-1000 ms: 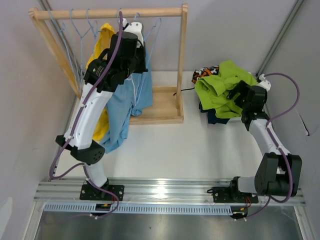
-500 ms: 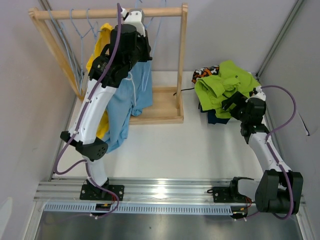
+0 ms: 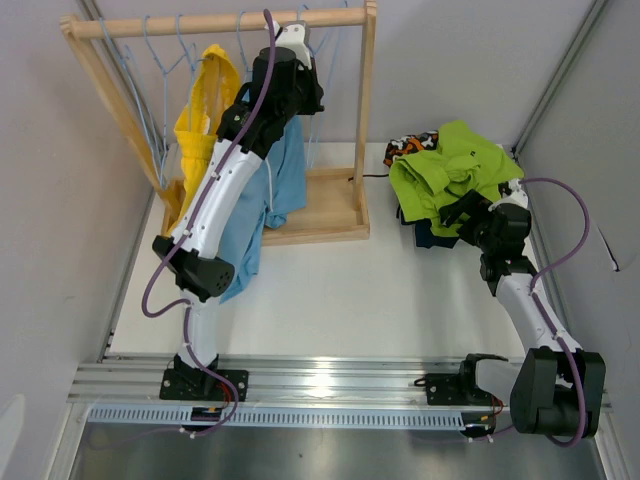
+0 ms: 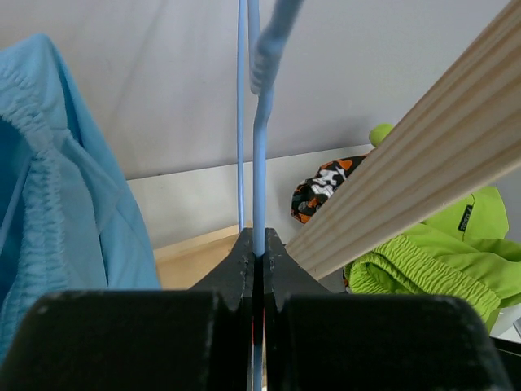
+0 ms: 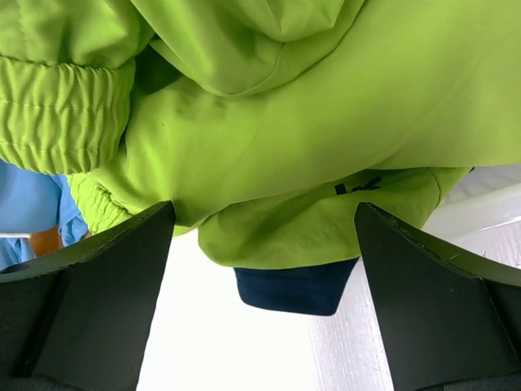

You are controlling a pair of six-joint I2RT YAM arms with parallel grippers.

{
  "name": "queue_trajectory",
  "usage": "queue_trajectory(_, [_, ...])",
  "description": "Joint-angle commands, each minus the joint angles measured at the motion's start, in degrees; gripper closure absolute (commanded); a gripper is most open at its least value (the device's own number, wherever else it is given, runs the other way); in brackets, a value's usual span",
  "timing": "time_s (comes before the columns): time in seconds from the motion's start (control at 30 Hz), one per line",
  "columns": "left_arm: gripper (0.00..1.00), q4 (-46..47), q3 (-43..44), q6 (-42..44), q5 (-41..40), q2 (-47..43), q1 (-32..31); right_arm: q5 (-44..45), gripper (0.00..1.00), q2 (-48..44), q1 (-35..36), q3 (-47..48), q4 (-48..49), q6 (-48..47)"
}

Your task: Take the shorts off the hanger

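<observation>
The light blue shorts point(image 3: 283, 180) hang from a light blue hanger point(image 4: 260, 155) under the wooden rail point(image 3: 160, 25). My left gripper point(image 3: 293, 42) is up by the rail's right end, shut on the hanger's wire point(image 4: 258, 244). I cannot tell whether the hook rests on the rail. The yellow shorts point(image 3: 203, 110) hang further left. On the right, the lime green shorts point(image 3: 450, 165) lie heaped over the patterned pair point(image 3: 410, 146) and the navy pair point(image 5: 297, 289). My right gripper point(image 3: 457, 212) stands open just in front of the heap point(image 5: 262, 210), holding nothing.
The wooden rack has a right post point(image 3: 363, 120) and a base tray point(image 3: 320, 215). Several bare blue hangers point(image 3: 160, 60) hang on the rail's left part. Grey walls close in on both sides, and the arms' mounting rail point(image 3: 330, 385) runs along the near edge.
My left arm has swung right along the rail, carrying the hanger and blue shorts with it. My right arm has drawn back a little from the heap, still open.
</observation>
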Motion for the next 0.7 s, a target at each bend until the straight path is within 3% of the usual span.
queue_trajectory(0.0, [1.00,3.1,0.1,-1.9,1.3,-1.8,0.0,-1.2,0.01,-1.1,0.5,-0.7,2.9,0.4])
queue_trajectory(0.13, [1.00,1.2,-4.0,0.6,-1.0,-5.3,-2.2,-1.4,0.01,-0.4,1.1,-0.7,3.5,0.7])
queue_trajectory(0.27, [0.88,0.4,-8.1,1.7,-2.1,-11.3,-4.6,-0.8,0.00,-1.0,1.9,-0.9,3.2,1.1])
queue_trajectory(0.3, [0.79,0.0,-9.8,2.0,-2.1,-14.1,-5.5,-0.5,0.01,-1.4,2.4,-0.9,3.0,1.2])
queue_trajectory(0.5, [0.51,-3.4,-15.1,2.4,-1.2,-23.9,-7.6,2.5,0.01,-4.7,3.3,-0.6,0.7,1.5])
queue_trajectory(0.57, [0.37,-4.8,-15.1,3.2,-1.7,-27.6,-7.7,2.6,0.01,-5.4,4.2,-0.2,-0.2,1.6])
queue_trajectory(0.67, [0.20,-4.9,-15.6,5.9,-6.5,-32.1,-7.6,2.7,0.01,-7.1,6.0,0.1,-1.2,1.7])
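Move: The left hand pinches the empty hanger's wire just below its neck; the place on the rod where its hook belongs is roughly 14 cm straight above and 2 cm ahead. The rack's right post stands about 8 cm to the right and 1 cm ahead. The blue shorts hang some 7 cm to the left, 3 cm nearer, their middle about 16 cm lower. From the right hand that rod place is about 28 cm left, 15 cm ahead and 38 cm up. Backward first, after barely sinking half a centimetre: the left fingers let go of the empty hanger and spread wide as the hand draws about 15 cm back from it, soon climbing too, some 9 cm in all, the wrist almost unturned. Meanwhile the right hand, still wide open by the green shorts, eases roughly 2 cm left and 2 cm up. ##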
